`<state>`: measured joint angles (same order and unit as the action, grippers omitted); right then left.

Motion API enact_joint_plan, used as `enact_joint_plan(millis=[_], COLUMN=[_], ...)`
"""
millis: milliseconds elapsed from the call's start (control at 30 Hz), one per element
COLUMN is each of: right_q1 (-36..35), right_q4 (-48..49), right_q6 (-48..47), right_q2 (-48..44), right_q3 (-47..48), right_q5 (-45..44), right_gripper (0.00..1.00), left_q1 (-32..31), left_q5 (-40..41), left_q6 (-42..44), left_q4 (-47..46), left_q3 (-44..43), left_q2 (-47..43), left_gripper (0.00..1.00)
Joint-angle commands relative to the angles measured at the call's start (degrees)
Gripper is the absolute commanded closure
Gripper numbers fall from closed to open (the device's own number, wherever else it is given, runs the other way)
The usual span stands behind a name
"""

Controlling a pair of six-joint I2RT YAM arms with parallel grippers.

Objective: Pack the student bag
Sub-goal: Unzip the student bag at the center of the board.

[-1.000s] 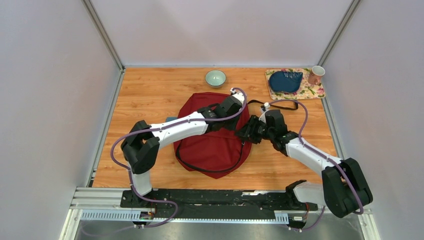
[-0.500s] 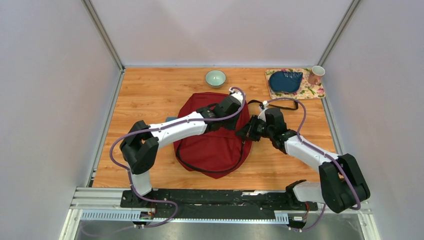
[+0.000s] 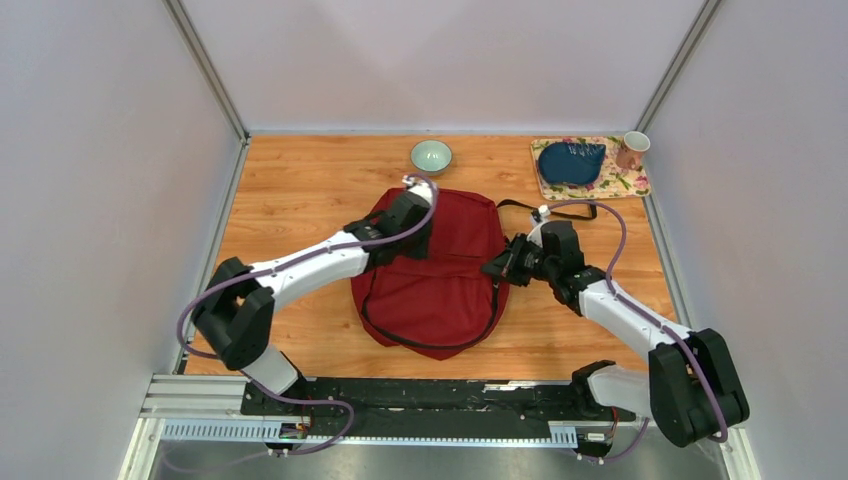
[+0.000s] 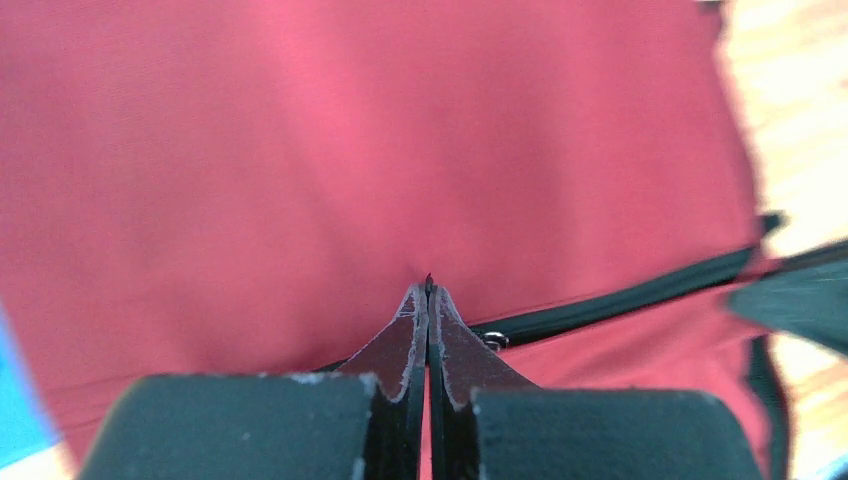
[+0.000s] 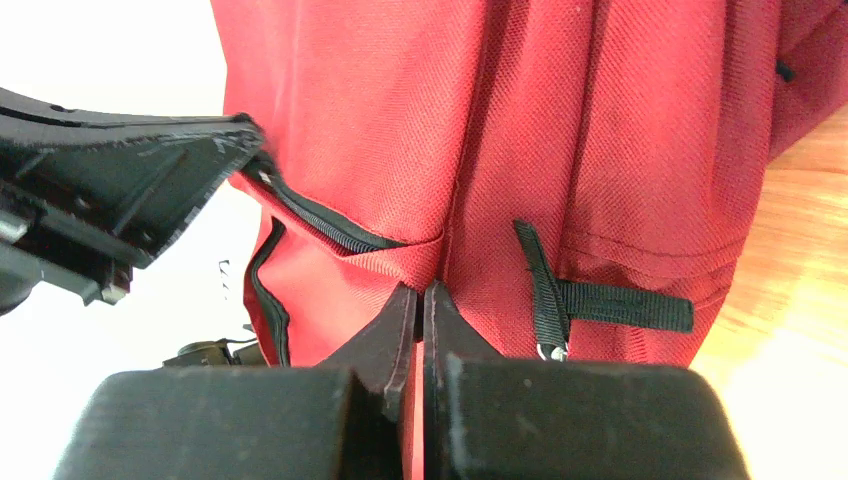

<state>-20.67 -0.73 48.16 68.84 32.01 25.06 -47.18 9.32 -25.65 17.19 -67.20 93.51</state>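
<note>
The student bag (image 3: 440,275), dark red with black zipper trim, lies flat in the middle of the wooden table. My left gripper (image 3: 414,203) is over its middle. In the left wrist view its jaws (image 4: 428,288) are shut, pinching the pull tab of a black zipper. My right gripper (image 3: 493,268) is at the bag's right edge. The right wrist view shows it (image 5: 422,292) shut on a fold of the bag's side (image 5: 400,140), next to a black webbing loop (image 5: 600,303).
At the back stand a pale green bowl (image 3: 431,156) and, far right, a floral mat (image 3: 622,184) bearing a dark blue pouch (image 3: 570,162), with a pink mug (image 3: 632,149) beside it. A black strap (image 3: 520,205) trails off the bag's far right. Something blue (image 4: 15,410) peeks out left of the bag.
My right gripper has closed on the bag's right edge. My left arm has swung left with the zipper pull, and the bag's far end now lies spread out flatter.
</note>
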Motion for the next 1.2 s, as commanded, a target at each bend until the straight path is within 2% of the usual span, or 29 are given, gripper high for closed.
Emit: enact_joint_plan(millis=[0, 200, 233, 267, 333, 367, 467, 500, 900, 1067, 1167], right_q1=[2.38, 3.18, 3.26, 3.26, 3.26, 3.26, 3.35, 3.26, 3.35, 3.26, 3.26], right_q4=[-3.83, -4.63, -4.54, -4.63, -5.24, -5.77, -9.10, -11.03, -21.15, -18.18, -17.03], right_q6=[-1.75, -3.42, -3.51, -3.60, -3.86, -4.13, -5.27, -5.71, -6.33, -5.98, -5.71], right_q2=[-2.92, -2.39, -2.22, -2.13, -2.30, -2.39, -4.23, -5.46, -17.94, -19.80, -17.26], right_q3=[-1.77, -1.51, -0.99, -0.81, 0.15, 0.51, 1.82, 2.09, 1.21, 2.09, 5.06], right_q5=[-2.30, -0.80, -0.02, 0.34, 1.04, 1.04, -0.36, -0.88, -4.58, -2.04, -0.54], right_gripper=[1.00, 1.00, 1.00, 0.90, 0.76, 0.63, 0.45, 0.42, 0.38, 0.38, 0.38], left_q1=[7.44, 17.20, 17.99, 18.69, 18.79, 18.79, 18.88, 18.88, 19.84, 20.72, 20.81], left_q5=[1.75, -1.05, -2.45, -2.90, -3.34, -3.43, -2.12, -1.68, 0.78, -2.37, -4.66], left_q6=[-0.63, -0.98, -0.98, -0.98, -0.98, -1.16, -1.60, -1.60, -2.21, -2.56, -2.56], left_q4=[0.21, 0.74, 0.83, 1.09, 1.44, 1.62, 2.23, 2.41, 6.71, 3.57, 2.32], left_q3=[7.51, 17.87, 18.59, 19.20, 20.79, 21.23, 23.16, 23.95, 28.52, 30.28, 29.50], left_q2=[-9.13, -17.57, -18.27, -19.41, -20.47, -21.61, -23.98, -24.52, -32.25, -35.41, -34.64], left_gripper=[1.00, 1.00, 0.96, 0.78, 0.60, 0.46, 0.30, 0.27, 0.20, 0.17, 0.17])
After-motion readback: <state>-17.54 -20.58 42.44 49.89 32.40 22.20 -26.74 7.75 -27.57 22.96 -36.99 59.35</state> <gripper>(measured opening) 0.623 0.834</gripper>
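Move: Between the left fingers is the front pocket's zipper pull, with the pocket's left end some 12 cm to this hand's left, about 1 cm back and 3 cm lower. The pocket's right corner, held by the other gripper, lies 13 cm right and 3 cm back; the blue wallet about 22 cm left, 3 cm ahead and 11 cm lower. From the right hand the pull is roughly 13 cm left and 3 cm ahead. Sweeping quickly left along the student bag's pocket zip, the left hand drags the pull towards the pocket's left end, turns some 20 degrees counter-clockwise, opens wide and carries on past that end, slowing and drifting back, about 19 cm left in all. The right hand keeps its pinch on the corner at first, then opens, lets go and backs off right and back, finally rising. ##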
